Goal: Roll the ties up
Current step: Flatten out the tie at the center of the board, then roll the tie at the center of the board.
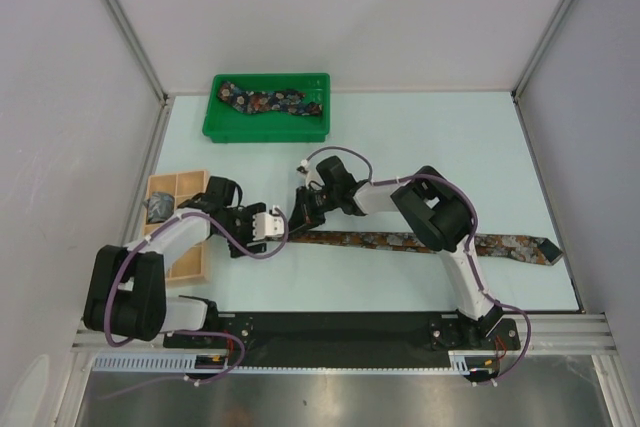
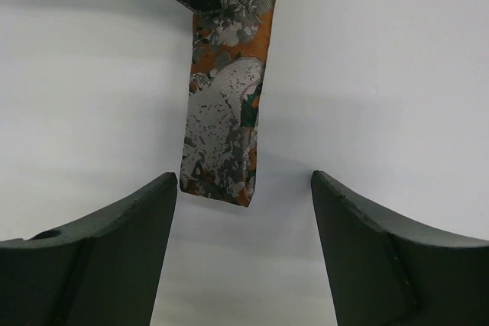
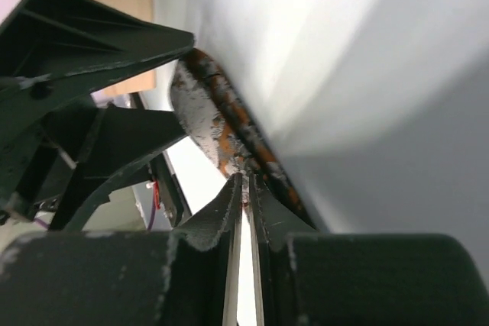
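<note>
A rust-brown tie lies flat across the table, its wide pointed end at the right. My right gripper is shut on its narrow left end, and the fabric is pinched between the two fingertips. In the left wrist view the narrow end hangs just beyond my left gripper, which is open and empty, level with the tie's tip. From above, the left gripper faces the right one closely. A dark navy floral tie lies in the green tray. A grey-blue tie sits in the wooden box.
The green plastic tray stands at the back, left of centre. The tan wooden compartment box sits at the left under my left arm. Grey walls close the left, back and right sides.
</note>
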Controlling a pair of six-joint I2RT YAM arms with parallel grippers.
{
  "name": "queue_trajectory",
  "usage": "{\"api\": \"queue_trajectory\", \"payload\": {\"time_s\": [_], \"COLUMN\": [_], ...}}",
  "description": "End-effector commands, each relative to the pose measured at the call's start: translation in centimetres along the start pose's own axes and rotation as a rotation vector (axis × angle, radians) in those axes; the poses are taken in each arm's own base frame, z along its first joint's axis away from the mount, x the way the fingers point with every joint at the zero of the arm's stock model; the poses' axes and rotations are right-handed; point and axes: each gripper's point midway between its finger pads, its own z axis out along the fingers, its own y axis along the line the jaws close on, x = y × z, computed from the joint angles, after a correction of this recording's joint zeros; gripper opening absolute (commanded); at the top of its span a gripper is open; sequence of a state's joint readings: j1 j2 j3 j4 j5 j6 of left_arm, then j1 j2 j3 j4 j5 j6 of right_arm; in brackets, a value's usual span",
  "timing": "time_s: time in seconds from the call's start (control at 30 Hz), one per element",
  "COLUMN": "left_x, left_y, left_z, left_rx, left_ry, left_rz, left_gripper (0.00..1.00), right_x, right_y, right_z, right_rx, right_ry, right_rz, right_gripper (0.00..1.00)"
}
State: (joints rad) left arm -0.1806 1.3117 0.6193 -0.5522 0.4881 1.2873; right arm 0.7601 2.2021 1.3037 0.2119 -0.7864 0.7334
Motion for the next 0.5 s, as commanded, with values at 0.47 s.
{"api": "queue_trajectory", "payload": {"time_s": [0.47], "left_x": [-1.8], "left_y": [1.1], "left_z": [-0.9], "left_rx": [0.024], "left_ry": [-0.074], "left_rz": [-0.017], "left_gripper": [0.41], "right_x": [-1.0], "right_y": [-1.7], "right_z": [0.9], "right_rx": [0.126], "right_ry": [-0.01], "right_rz": [-0.072], "right_gripper": [0.11]}}
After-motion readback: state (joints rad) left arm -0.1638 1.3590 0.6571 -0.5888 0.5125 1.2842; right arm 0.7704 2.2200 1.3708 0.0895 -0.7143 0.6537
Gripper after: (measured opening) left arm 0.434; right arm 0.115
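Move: The tie's left end lies between the open left fingers, about 1 cm ahead of that hand's point and some 1 cm below it, running off to the right. The wooden tray's middle is about 18 cm to that hand's left and 3 cm farther out; the green bin is roughly 31 cm ahead and 3 cm to the right. From the right hand, the tie's end is about 8 cm left, level fore-and-aft and 2 cm lower. Left hand stays, fingers closing about halfway onto the tie's end edges; right fingertips sink 1 cm onto the tie. ##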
